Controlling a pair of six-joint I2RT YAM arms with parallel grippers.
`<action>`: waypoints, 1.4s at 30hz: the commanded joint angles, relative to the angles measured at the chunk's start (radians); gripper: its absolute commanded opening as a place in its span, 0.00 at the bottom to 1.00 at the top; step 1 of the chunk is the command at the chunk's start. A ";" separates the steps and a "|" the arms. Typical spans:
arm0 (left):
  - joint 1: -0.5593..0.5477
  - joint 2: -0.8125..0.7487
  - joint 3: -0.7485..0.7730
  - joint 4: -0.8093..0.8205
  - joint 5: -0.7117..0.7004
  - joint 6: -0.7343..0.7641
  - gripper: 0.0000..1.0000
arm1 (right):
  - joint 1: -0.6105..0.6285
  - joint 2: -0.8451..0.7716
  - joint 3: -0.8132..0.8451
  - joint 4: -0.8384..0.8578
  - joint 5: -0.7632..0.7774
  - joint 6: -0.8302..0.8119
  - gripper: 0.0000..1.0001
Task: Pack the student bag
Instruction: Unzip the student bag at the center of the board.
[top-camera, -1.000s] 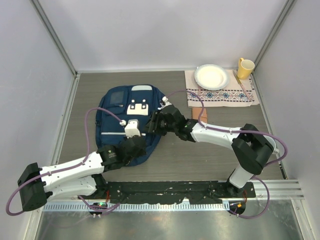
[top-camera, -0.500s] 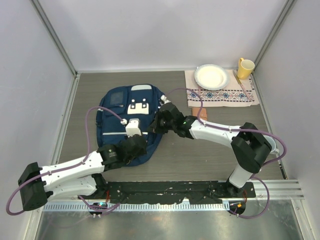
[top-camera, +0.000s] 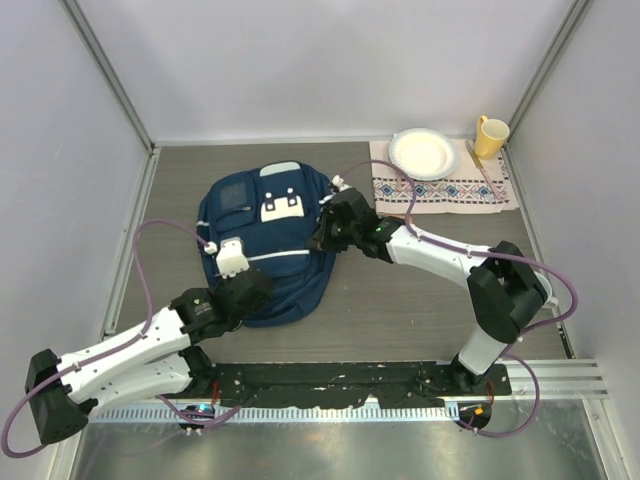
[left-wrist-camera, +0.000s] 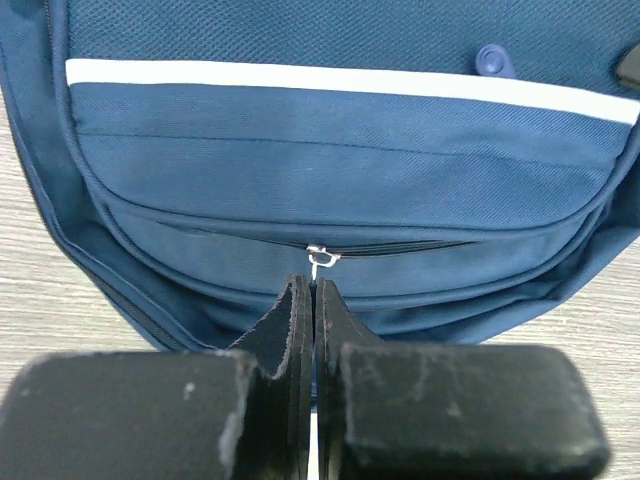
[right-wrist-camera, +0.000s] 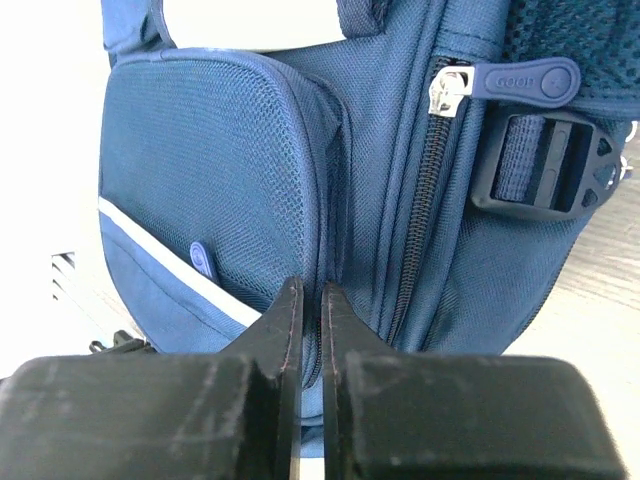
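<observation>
The navy student bag (top-camera: 262, 235) lies flat on the table at centre left, its white buckle patch facing up. My left gripper (top-camera: 250, 291) is at the bag's near edge. In the left wrist view it (left-wrist-camera: 316, 286) is shut on the small metal zipper pull (left-wrist-camera: 318, 259) of the front pocket, below the pale stripe on the bag (left-wrist-camera: 340, 140). My right gripper (top-camera: 323, 236) is at the bag's right side. In the right wrist view it (right-wrist-camera: 312, 291) is shut on a fold of the bag (right-wrist-camera: 230, 170), between the mesh pocket and the side zipper.
An embroidered cloth (top-camera: 450, 190) at the back right carries a white plate (top-camera: 424, 153), with a yellow mug (top-camera: 489, 136) beside it. Grey walls close in the table on three sides. A black strap buckle (right-wrist-camera: 545, 165) and a rubber zipper tab (right-wrist-camera: 520, 78) sit on the bag's side.
The right gripper has closed on the bag's side fabric and shifted toward the back. The left gripper has moved left along the bag's near edge. The bag has bulged and shifted a little.
</observation>
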 joint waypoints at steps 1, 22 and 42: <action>0.010 0.004 -0.014 0.030 0.042 0.073 0.00 | -0.085 -0.011 0.105 0.048 0.081 -0.084 0.01; 0.007 0.257 0.098 0.453 0.326 0.226 0.00 | -0.078 -0.362 -0.304 0.172 -0.058 0.200 0.61; 0.003 0.196 0.089 0.459 0.316 0.225 0.00 | 0.110 -0.322 -0.367 0.236 0.167 0.401 0.62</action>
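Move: The left hand already pinches the front-pocket zip pull; that zip's right end lies about 13 cm to its right and 3 cm ahead, with the white stripe's middle 8 cm ahead and 3 cm right. From the right hand, still gripping the pocket edge, the pull is some 15 cm left and 9 cm back, the white stripe about 12 cm left and 1 cm back, and the side zip tab 10 cm straight ahead, all near hand height. Left hand drags the pinched pull about 10 cm rightward; right hand releases the bag edge, then backs towards it. ##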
